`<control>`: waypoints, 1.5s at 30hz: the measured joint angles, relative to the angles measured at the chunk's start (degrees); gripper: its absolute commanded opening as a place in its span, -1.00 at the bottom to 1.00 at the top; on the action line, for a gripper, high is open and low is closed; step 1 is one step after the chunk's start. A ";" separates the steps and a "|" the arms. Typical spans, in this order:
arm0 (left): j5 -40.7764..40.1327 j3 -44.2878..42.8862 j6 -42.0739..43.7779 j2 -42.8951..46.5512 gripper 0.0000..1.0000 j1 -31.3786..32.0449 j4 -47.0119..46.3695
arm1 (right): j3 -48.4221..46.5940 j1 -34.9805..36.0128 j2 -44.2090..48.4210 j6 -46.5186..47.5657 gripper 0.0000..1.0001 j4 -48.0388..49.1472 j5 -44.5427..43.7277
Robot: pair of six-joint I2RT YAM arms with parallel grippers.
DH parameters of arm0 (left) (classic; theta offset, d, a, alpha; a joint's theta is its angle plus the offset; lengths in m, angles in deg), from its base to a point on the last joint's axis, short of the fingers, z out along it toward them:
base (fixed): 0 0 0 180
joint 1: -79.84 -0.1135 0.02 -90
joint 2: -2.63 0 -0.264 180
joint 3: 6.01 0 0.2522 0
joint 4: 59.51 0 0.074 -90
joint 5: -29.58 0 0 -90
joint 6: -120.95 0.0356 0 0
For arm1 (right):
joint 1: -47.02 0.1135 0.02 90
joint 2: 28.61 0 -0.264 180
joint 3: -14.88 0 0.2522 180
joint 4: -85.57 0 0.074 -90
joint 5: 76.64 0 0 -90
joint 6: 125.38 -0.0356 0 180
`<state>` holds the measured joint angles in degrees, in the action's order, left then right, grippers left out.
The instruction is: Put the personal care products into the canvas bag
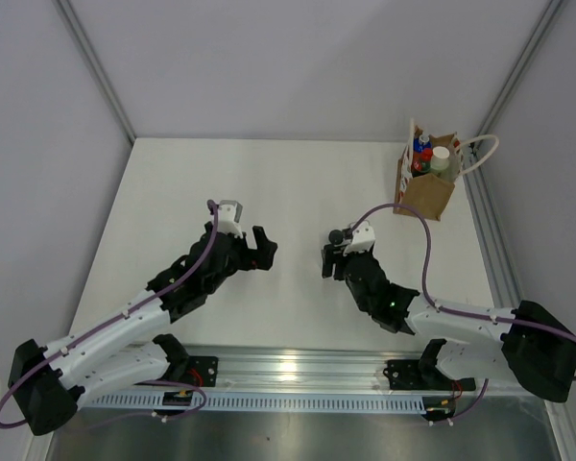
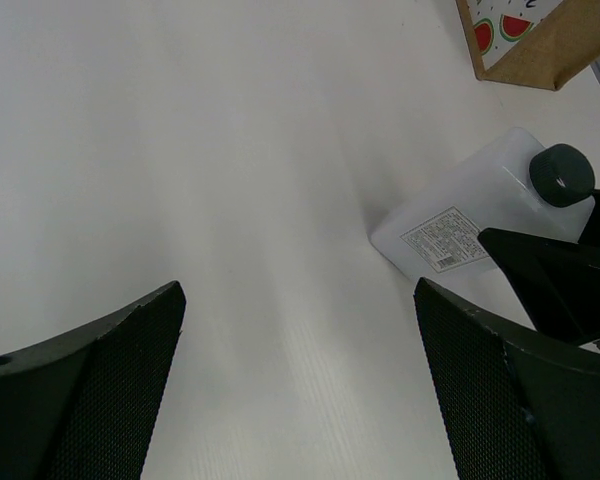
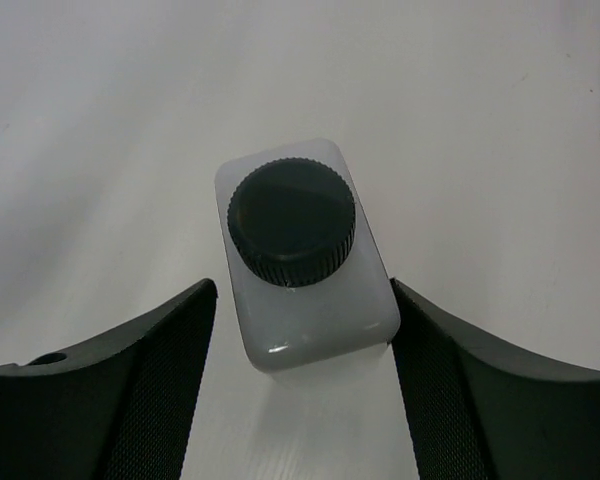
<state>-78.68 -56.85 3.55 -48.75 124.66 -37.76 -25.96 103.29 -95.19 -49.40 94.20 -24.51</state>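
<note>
The clear square bottle [image 3: 310,310] with a black cap [image 3: 292,221] sits between the fingers of my right gripper [image 3: 305,300], cap facing the wrist camera. The right finger touches its corner; a gap remains on the left side. From the left wrist the same bottle [image 2: 460,215] shows its label. In the top view its cap [image 1: 338,235] is mid-table by my right gripper [image 1: 333,257]. The canvas bag [image 1: 425,190] stands at the far right, holding the orange-red bottle [image 1: 421,154] and the olive-green bottle [image 1: 440,159]. My left gripper [image 1: 264,248] is open and empty, left of the clear bottle.
White cord handles [image 1: 480,154] stick out of the bag toward the right wall rail. The table's right edge runs close behind the bag. My right gripper's fingers [image 2: 560,285] show at the right of the left wrist view.
</note>
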 measured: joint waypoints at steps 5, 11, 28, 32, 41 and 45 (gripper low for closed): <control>0.04 0.00 0.00 -0.02 0.99 0.00 -0.02 | 0.02 -2.91 -1.27 1.86 0.44 3.96 5.60; 0.46 0.00 0.00 -0.61 0.99 0.00 -0.17 | 0.13 -5.97 -3.15 2.75 0.43 7.76 10.29; 0.74 0.00 0.02 -1.51 0.98 0.00 -0.24 | 1.92 -6.36 -10.80 4.83 -1.00 14.58 11.52; 0.70 0.00 0.04 -1.73 0.98 0.00 -0.94 | 0.33 -6.67 -7.82 7.37 -1.00 7.63 10.12; 0.74 0.02 0.70 -7.74 0.99 0.00 -3.74 | -16.20 -19.85 5.66 14.16 -1.00 -10.05 9.20; 2.40 0.02 0.72 -9.16 0.99 0.00 -3.72 | -24.13 -30.45 8.28 15.82 -1.00 -10.34 8.39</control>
<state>-76.28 -56.83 4.27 -57.91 124.66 -41.48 -50.09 72.84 -86.91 -33.58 83.87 -16.12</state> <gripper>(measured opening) 0.993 0.511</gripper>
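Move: The white bottle with the dark green cap is almost between the right hand's open fingers: its middle is about 3 cm ahead, 1 cm left and 5 cm below. From the same hand the canvas bag stands about 26 cm ahead and 29 cm right, its middle some 3 cm lower; the white-capped bottle inside is 2 cm farther right. From the left hand, the white bottle lies roughly 5 cm ahead, 12 cm right and 10 cm below. Forward a little and then down some 3 cm, the right hand sets its open fingers astride the white bottle and pinches its sides; after a brief hold it lifts steeply, over 20 cm, sweeping right and somewhat forward towards the canvas bag while the fingers tip up and swing clockwise. The empty left hand, staying open, sinks a few centimetres late on. ##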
